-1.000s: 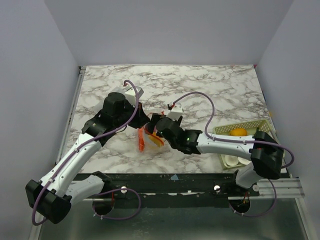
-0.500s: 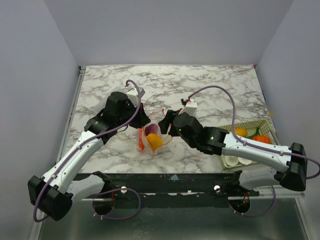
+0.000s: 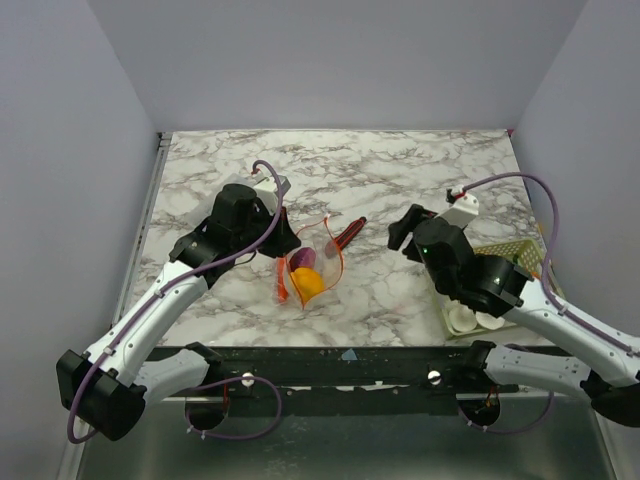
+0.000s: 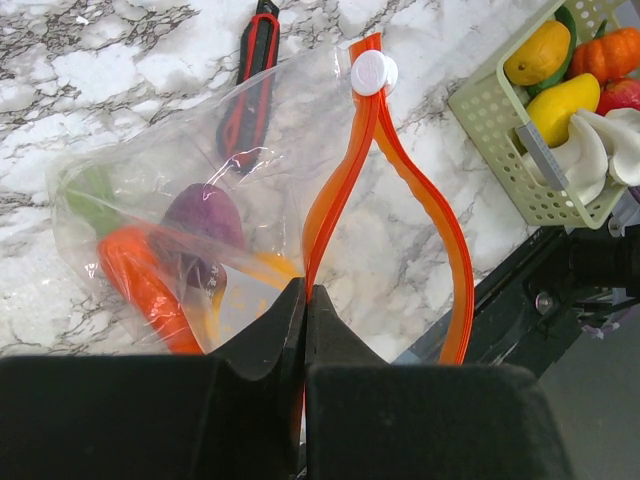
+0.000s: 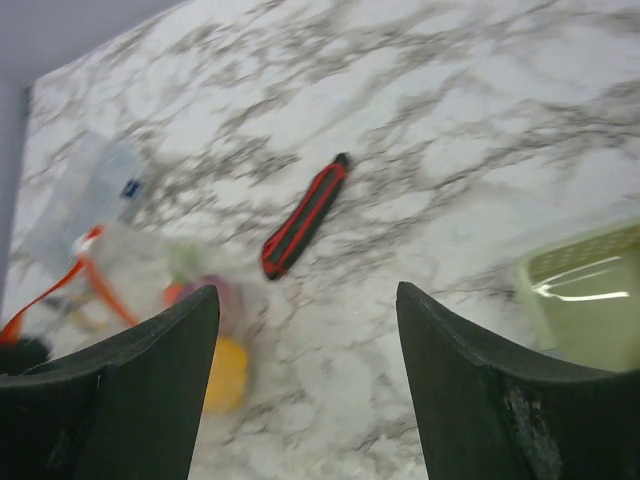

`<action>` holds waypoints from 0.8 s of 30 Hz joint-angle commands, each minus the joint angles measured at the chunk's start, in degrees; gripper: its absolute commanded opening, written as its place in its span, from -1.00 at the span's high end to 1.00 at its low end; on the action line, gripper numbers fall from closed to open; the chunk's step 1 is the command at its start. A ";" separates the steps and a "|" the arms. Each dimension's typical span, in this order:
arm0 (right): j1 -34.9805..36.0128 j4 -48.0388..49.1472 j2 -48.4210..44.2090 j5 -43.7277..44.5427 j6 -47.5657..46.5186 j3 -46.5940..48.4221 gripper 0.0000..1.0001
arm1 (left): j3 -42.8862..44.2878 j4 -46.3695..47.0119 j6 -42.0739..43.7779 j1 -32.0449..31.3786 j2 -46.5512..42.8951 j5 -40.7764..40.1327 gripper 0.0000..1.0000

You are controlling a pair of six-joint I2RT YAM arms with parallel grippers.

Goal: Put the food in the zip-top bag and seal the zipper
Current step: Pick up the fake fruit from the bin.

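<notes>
The zip-top bag (image 3: 308,272) lies left of the table's centre, its mouth held agape. My left gripper (image 4: 305,292) is shut on one side of the orange-red zipper (image 4: 345,190), whose white slider (image 4: 372,72) sits at the far end. Inside the bag lie food pieces: a purple one (image 4: 200,215), an orange carrot (image 4: 140,290), a yellow one (image 3: 310,285) and something green (image 4: 85,195). My right gripper (image 3: 400,228) hovers open and empty to the right of the bag, well apart from it; its wrist view shows the gripper (image 5: 305,290) over bare marble.
A pale green basket (image 4: 500,140) at the right front holds more food in orange, yellow, red and white; my right arm covers most of the basket (image 3: 515,250). A slim red-and-black stick (image 3: 347,232) lies just behind the bag. The table's front edge is close by.
My right gripper has pulled back from the bag's mouth to the right, toward the basket, leaving a yellow piece inside. The left gripper has kept its hold on the zipper.
</notes>
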 commanded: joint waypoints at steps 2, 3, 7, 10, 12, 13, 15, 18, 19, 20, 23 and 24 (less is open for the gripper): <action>-17.38 -9.01 -0.64 -3.15 4.24 -4.71 -0.48 | 1.07 -0.13 -0.10 0.19 0.17 -0.54 1.00; -20.25 -9.15 -1.08 -4.29 4.86 -5.69 -0.49 | 1.06 -0.14 -0.10 0.19 0.17 -0.73 1.00; -32.25 -10.14 -1.16 -7.71 7.53 -9.40 -0.49 | 1.10 -0.15 -0.10 0.19 0.36 -0.35 1.00; -41.31 -7.46 -0.59 -14.59 5.73 -12.40 -0.49 | 1.06 -0.16 -0.10 0.23 0.14 -0.31 1.00; -47.23 -5.54 -0.75 -18.93 5.49 -14.76 -0.46 | 1.06 -0.13 -0.10 0.19 0.14 -0.29 1.00; -50.43 -4.56 -1.16 -20.20 5.55 -16.19 -0.44 | 1.00 -0.07 -0.10 0.19 -0.10 -0.23 1.00; -55.35 -2.56 -1.91 -23.03 5.66 -18.58 -0.41 | 1.01 -0.13 -0.10 0.19 -0.24 -0.34 1.00; -62.12 0.26 -1.94 -26.71 5.53 -21.53 -0.43 | 0.93 0.03 -0.18 0.19 -0.46 0.06 1.00; -63.67 1.14 -1.51 -27.98 5.40 -22.22 -0.45 | 0.89 0.04 -0.21 0.19 -0.56 0.16 1.00; -65.38 1.67 -1.11 -29.33 5.18 -22.95 -0.44 | 0.82 0.05 -0.27 0.21 -0.65 0.19 1.00; -68.31 4.79 0.31 -33.82 4.80 -25.00 -0.44 | 0.79 0.16 -0.27 0.20 -0.87 0.11 1.00; -68.88 5.52 1.02 -34.30 4.93 -25.73 -0.43 | 0.79 0.19 -0.27 0.19 -0.94 0.09 1.00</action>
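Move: The mango in the bin's far left corner lies about 25 cm to the right hand's right, 3 cm ahead and some 22 cm below. From the mango, the yellow pepper sits about 7 cm nearer the robot and 2 cm to the right; the green chili is about 6 cm to the right and 1 cm back; the pumpkin stands about 7 cm right and 3 cm nearer. From the left hand, the mango is roughly 44 cm right, 3 cm ahead and 18 cm lower. The mango is approached by the empty right hand, which sweeps about 25 cm right and 18 cm down from the open table to over the bin, bowing a few centimetres forward and back again and slowing at the end. The wrist swings nearly 50 degrees clockwise and tips the fingers further down, jaws staying open. The left hand holds still, keeping its pinch on the bag's rim. ##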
